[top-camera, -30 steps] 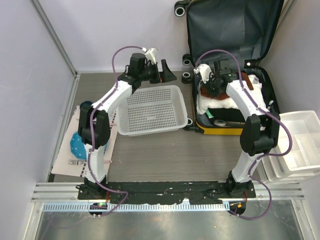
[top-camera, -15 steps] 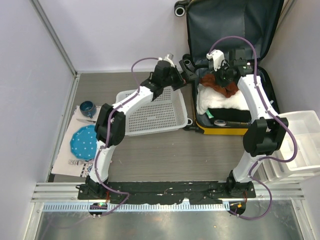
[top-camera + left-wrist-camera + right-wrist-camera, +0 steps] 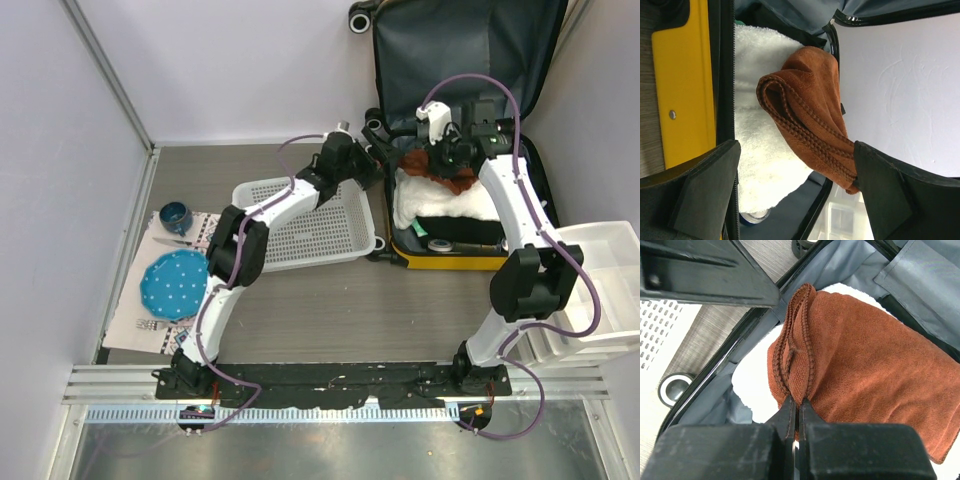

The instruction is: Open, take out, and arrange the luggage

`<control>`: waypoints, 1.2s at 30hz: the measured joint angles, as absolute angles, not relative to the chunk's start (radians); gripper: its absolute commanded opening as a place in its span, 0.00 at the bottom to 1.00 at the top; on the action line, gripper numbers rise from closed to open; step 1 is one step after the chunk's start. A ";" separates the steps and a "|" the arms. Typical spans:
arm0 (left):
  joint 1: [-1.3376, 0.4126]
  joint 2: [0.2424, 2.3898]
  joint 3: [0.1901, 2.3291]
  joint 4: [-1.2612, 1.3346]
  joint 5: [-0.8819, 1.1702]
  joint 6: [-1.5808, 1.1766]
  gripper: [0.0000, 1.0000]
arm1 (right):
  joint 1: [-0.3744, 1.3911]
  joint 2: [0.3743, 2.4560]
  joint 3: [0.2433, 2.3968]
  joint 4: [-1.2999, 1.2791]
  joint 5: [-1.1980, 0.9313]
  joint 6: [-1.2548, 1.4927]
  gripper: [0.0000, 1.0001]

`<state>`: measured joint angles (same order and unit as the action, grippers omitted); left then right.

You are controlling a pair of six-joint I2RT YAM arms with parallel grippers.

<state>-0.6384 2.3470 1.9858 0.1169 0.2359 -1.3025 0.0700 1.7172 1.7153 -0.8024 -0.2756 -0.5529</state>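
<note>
The luggage (image 3: 440,262), a yellow hard-shell suitcase, lies open at the back right with its grey-lined lid (image 3: 460,50) propped against the wall. Inside it, a folded white towel (image 3: 440,208) lies under a brown towel (image 3: 447,172). My right gripper (image 3: 437,158) is shut on the brown towel's (image 3: 865,355) braided edge, with the fingertips (image 3: 796,402) pinching a fold. My left gripper (image 3: 375,150) is open at the suitcase's left rim. In the left wrist view the brown towel (image 3: 810,120) hangs between the spread fingers (image 3: 796,147) and brushes the right one. The yellow shell (image 3: 682,90) is beside the left finger.
A white mesh basket (image 3: 305,225) stands left of the suitcase. A blue dotted plate (image 3: 172,285) and a blue cup (image 3: 175,215) sit on a mat at the far left. White drawer bins (image 3: 600,280) stand at the right edge. A small round tin (image 3: 437,246) lies in the suitcase's front.
My left arm swung right from behind the basket to the suitcase's left rim. My right gripper, already shut on the brown towel, lifted a fold of it.
</note>
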 measured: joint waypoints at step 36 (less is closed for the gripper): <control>-0.693 2.435 2.057 0.205 0.199 -1.408 0.00 | 0.070 1.577 1.616 -0.885 -0.366 -0.520 0.01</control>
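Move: The brown garment's left fold stands out towards the left hand, about 4 cm ahead of its open fingers, 5 cm to the right and 2 cm lower. The white towel's middle is some 7 cm back, 15 cm right and 8 cm below that hand; the white basket is about 15 cm back, 20 cm left and 15 cm down. From the right hand, which already pinches the garment, the fold lies roughly 6 cm ahead and 7 cm left, about level, with the towel's middle 3 cm back and 8 cm beneath. The brown garment, still pinched in the shut right fingers, is drawn back about 5 cm, with slight leftward and upward drift. The left hand slips some 4 cm to the right with its fingers wide open, dipping back a little on the way, then stays beside the fold and at the last closes on it, most of the way shut. ##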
